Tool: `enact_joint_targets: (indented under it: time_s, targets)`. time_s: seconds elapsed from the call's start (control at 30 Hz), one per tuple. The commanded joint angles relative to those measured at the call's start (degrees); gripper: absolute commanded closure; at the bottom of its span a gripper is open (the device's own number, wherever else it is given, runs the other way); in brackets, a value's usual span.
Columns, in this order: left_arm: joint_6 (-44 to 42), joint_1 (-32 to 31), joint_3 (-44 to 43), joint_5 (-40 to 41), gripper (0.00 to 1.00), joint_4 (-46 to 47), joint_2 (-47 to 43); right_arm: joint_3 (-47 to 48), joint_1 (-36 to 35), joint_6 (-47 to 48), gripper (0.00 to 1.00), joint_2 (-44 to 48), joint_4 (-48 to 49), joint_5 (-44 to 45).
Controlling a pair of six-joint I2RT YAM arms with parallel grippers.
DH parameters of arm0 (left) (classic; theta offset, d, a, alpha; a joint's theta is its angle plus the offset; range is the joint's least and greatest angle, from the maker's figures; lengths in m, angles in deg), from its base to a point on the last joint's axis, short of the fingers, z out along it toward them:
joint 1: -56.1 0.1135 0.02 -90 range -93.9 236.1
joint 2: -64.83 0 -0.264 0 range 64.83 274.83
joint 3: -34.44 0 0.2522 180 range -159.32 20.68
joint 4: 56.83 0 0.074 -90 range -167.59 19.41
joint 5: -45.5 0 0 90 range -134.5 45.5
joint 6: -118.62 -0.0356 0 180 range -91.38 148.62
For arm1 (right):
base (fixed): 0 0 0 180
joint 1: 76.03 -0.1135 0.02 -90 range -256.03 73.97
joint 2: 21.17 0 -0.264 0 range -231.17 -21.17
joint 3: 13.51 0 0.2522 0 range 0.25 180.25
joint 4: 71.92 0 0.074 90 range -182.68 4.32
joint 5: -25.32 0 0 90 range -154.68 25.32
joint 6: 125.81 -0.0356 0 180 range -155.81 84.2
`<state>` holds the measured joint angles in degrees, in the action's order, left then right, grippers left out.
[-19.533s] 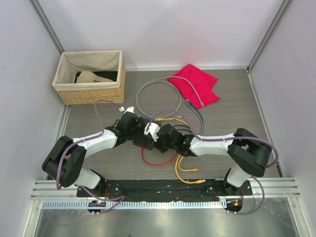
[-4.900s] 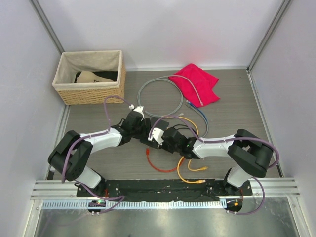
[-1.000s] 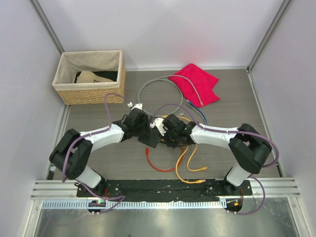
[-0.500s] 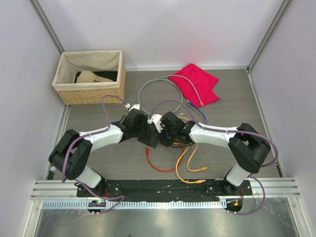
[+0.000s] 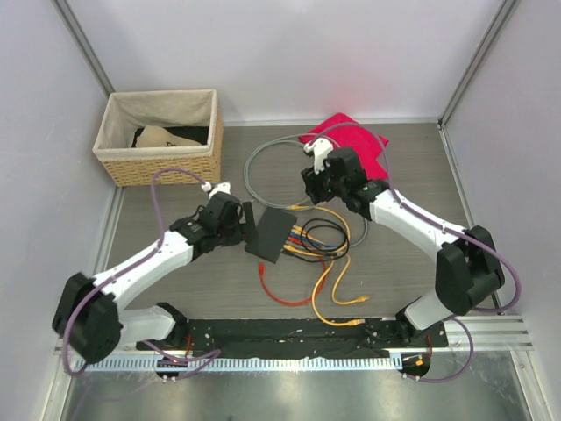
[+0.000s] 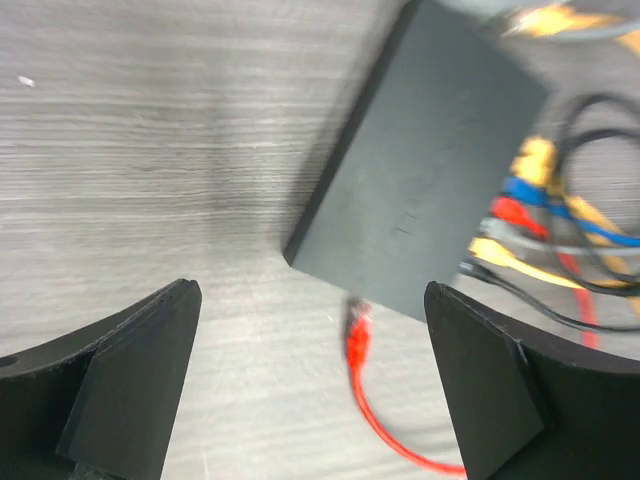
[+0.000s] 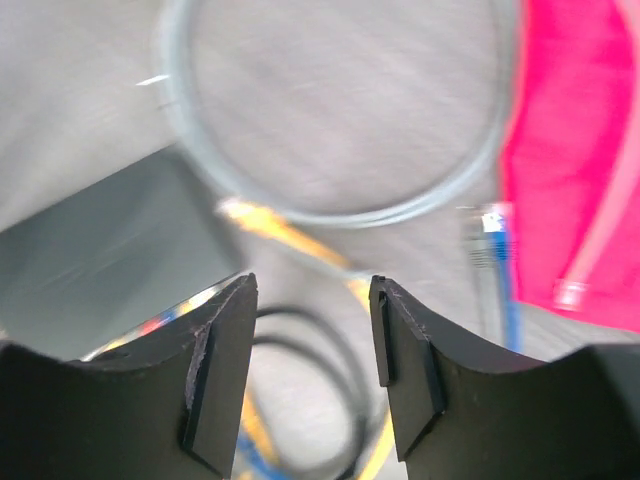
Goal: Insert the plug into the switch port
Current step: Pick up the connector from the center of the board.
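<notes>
The switch (image 5: 273, 233) lies flat on the table as a thin dark grey box, also seen in the left wrist view (image 6: 430, 200) and the right wrist view (image 7: 95, 255). Several coloured plugs (image 5: 297, 242) sit side by side in its right edge, their cables trailing right (image 6: 515, 195). A loose red plug (image 6: 357, 335) lies by its near corner (image 5: 262, 271). My left gripper (image 5: 248, 230) is open just left of the switch, touching nothing (image 6: 310, 290). My right gripper (image 5: 314, 195) hangs open behind the switch, above the cables, and holds nothing (image 7: 311, 290).
A grey cable loop (image 5: 280, 171) and a red cloth (image 5: 351, 149) lie at the back, a blue plug (image 7: 490, 240) beside the cloth. A wicker basket (image 5: 160, 162) stands back left. Yellow, black and red cables (image 5: 329, 263) sprawl right of and in front of the switch.
Both grippers have opened and drawn away from the switch: the left one to the left, the right one up and back toward the red cloth. The switch now lies uncovered.
</notes>
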<state>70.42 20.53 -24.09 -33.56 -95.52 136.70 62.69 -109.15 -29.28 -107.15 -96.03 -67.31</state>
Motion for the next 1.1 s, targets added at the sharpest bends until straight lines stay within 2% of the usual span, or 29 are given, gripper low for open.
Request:
enact_joint_targets:
  time_s: [0.0,0.27,0.47,0.6,0.7,0.8,0.93,1.07]
  targets:
    - [-0.9,-0.1,-5.1,2.3,0.00,-9.6,-8.2,5.8,5.2,-1.3,0.43,-7.2,1.1,4.7]
    - [-8.8,-0.1,-11.8,2.9,0.00,-18.7,-15.1,12.2,8.8,-9.2,0.44,-20.8,5.0,6.3]
    - [-11.2,0.0,-11.9,7.6,0.00,-20.4,-17.1,15.5,8.8,-20.0,0.43,-28.4,9.5,10.2]
    - [-10.9,1.2,-11.0,7.5,0.00,-20.7,-17.7,19.4,8.8,-23.2,0.43,-33.1,6.2,12.6]
    - [-10.9,1.6,-10.4,7.0,0.00,-20.4,-18.3,19.9,8.8,-24.7,0.49,-35.0,4.6,12.6]
    - [-10.9,2.0,-10.2,6.4,0.00,-20.2,-18.5,20.0,8.8,-25.6,0.64,-35.3,4.2,11.6]
    - [-10.9,2.7,-10.1,5.3,0.00,-20.1,-18.9,21.2,8.8,-26.8,0.99,-35.0,6.5,9.5]
    - [-10.7,3.0,-9.4,5.1,0.00,-19.7,-19.6,25.8,8.8,-28.2,0.99,-33.6,9.8,7.0]
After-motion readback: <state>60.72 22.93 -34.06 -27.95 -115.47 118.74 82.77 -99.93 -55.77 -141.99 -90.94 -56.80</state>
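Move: From the half-open right gripper, the right side of the grey cable coil lies about 13 cm ahead, 4 cm right and 14 cm below. Also on the table, the blue plug is some 4 cm right of that spot, level with it; the red cloth's middle is about 14 cm beyond it and 8 cm right. The yellow plug lies 4 cm ahead and 6 cm left of the right gripper. From the left gripper, the grabbing spot is about 23 cm ahead, 22 cm right, 7 cm down. Send the right gripper forward and a little right, then down onto the right side of the grey coil, about 13 cm each way, swinging it some 35 degrees clockwise and tipping it steeper; there shut the fingers, pinching two grey strands side by side. Meanwhile raise the empty, wide-open left gripper, then shift it left, away from the switch. ##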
